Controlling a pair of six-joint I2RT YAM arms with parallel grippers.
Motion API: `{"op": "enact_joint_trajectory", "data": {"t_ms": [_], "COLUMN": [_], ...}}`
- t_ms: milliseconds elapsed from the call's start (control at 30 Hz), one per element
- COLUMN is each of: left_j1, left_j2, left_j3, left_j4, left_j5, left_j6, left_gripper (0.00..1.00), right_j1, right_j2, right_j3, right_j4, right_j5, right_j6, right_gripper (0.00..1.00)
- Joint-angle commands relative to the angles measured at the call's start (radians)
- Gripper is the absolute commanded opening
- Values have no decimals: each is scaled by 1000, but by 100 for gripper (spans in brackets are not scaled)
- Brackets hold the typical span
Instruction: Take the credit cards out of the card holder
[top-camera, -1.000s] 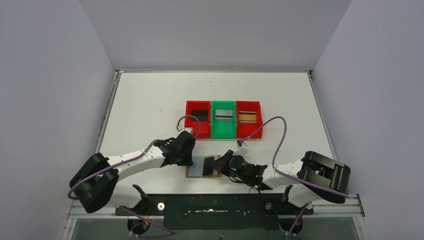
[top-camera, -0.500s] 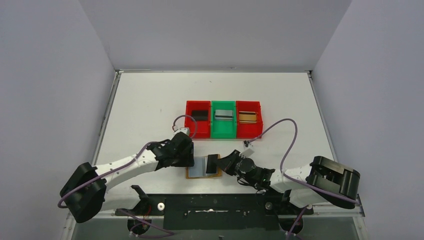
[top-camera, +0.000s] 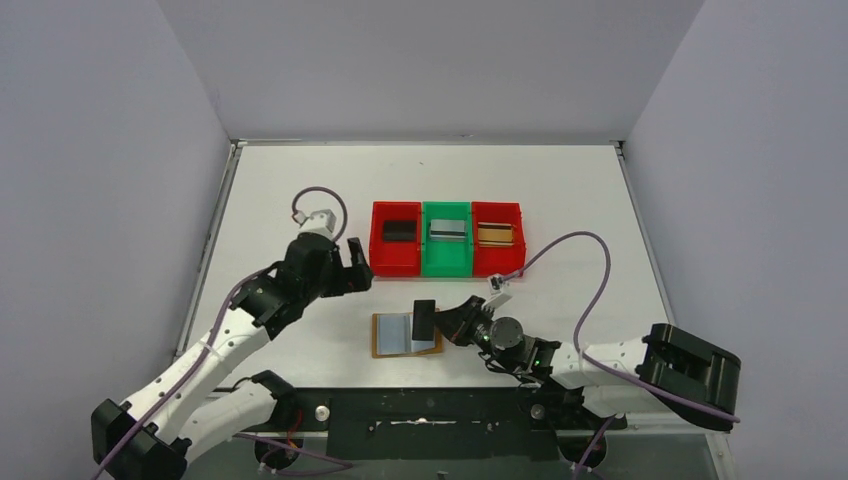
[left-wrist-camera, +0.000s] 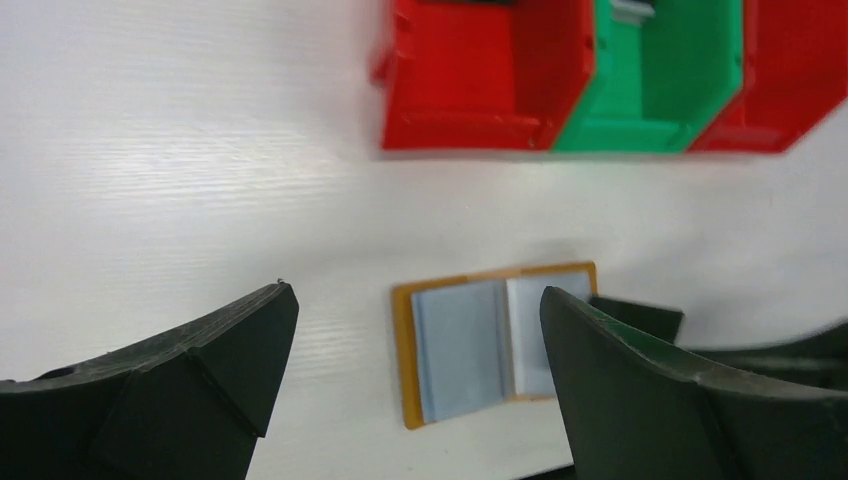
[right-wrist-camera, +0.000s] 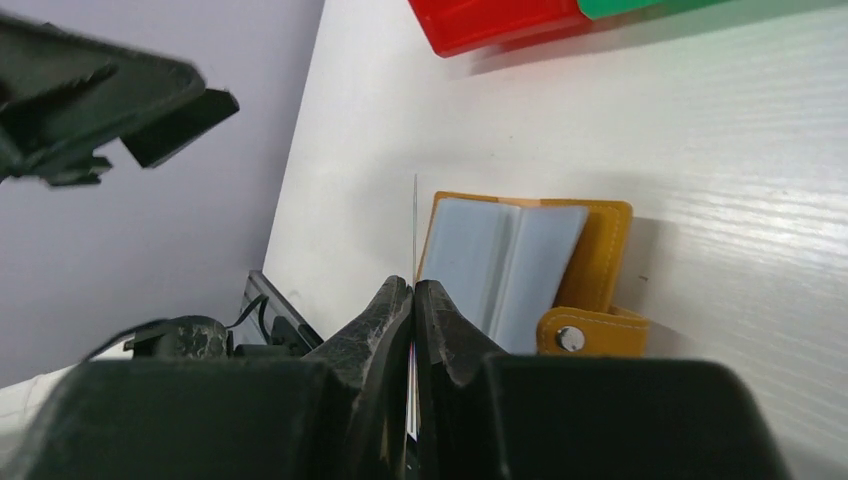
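Observation:
The tan card holder (top-camera: 388, 335) lies open on the table, its pale blue pockets facing up; it also shows below my left wrist (left-wrist-camera: 470, 340) and as the card holder (right-wrist-camera: 510, 260) in the right wrist view. My right gripper (top-camera: 447, 325) is shut on a black credit card (top-camera: 424, 319), held flat over the holder's right half. In its own view the right gripper (right-wrist-camera: 413, 285) pinches that card (right-wrist-camera: 414, 215) edge-on. My left gripper (top-camera: 358, 266) hangs open and holds nothing, up near the left red bin, apart from the holder. Its fingers (left-wrist-camera: 240, 340) frame the holder from above.
Three joined bins sit behind the holder: a red bin (top-camera: 380, 262) with a black card (top-camera: 399, 230), a green bin (top-camera: 446, 264) with a silver card (top-camera: 448, 230), and a red bin (top-camera: 512, 262) with a gold card (top-camera: 496, 234). The holder's snap tab (right-wrist-camera: 585, 335) points toward my right arm.
My left gripper let go of the card holder, opened wide and rose back-left toward the red bin. My right gripper lifted the black card up over the holder.

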Motion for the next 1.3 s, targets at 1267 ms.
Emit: {"op": "enact_joint_trajectory", "data": {"t_ms": [1267], "left_j1": [518], "left_j2": [-220], "left_j3": [-46], "left_j4": [70], "left_j5": [-52], "left_j6": [170], "left_gripper": [96], "right_j1": [-90], "right_j2": [496], "right_j3": [990], "right_j4": [-678], "right_j5": [-59], "right_j6": [-1857], "right_gripper": [0]}}
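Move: The black card already pinched in the right gripper is bound for the left red box, whose middle lies about 21 cm ahead, 9 cm left and 7 cm below that hand. The green box beside it is 21 cm ahead and 2 cm right of the same hand; the open card holder is 7 cm left, 1 cm ahead, 10 cm down. From the empty left gripper, the left red box is some 13 cm ahead, 7 cm right, 13 cm below. Keep the black card pinched in the right gripper and raise it clear of the card holder, then swing it about 14 cm forward and half as far left to the left red box, rolling the wrist strongly (some 100 degrees of turn in all) and sinking a little at the end. Meanwhile clear the wide-open left gripper about 14 cm to the left, away from holder and boxes. ##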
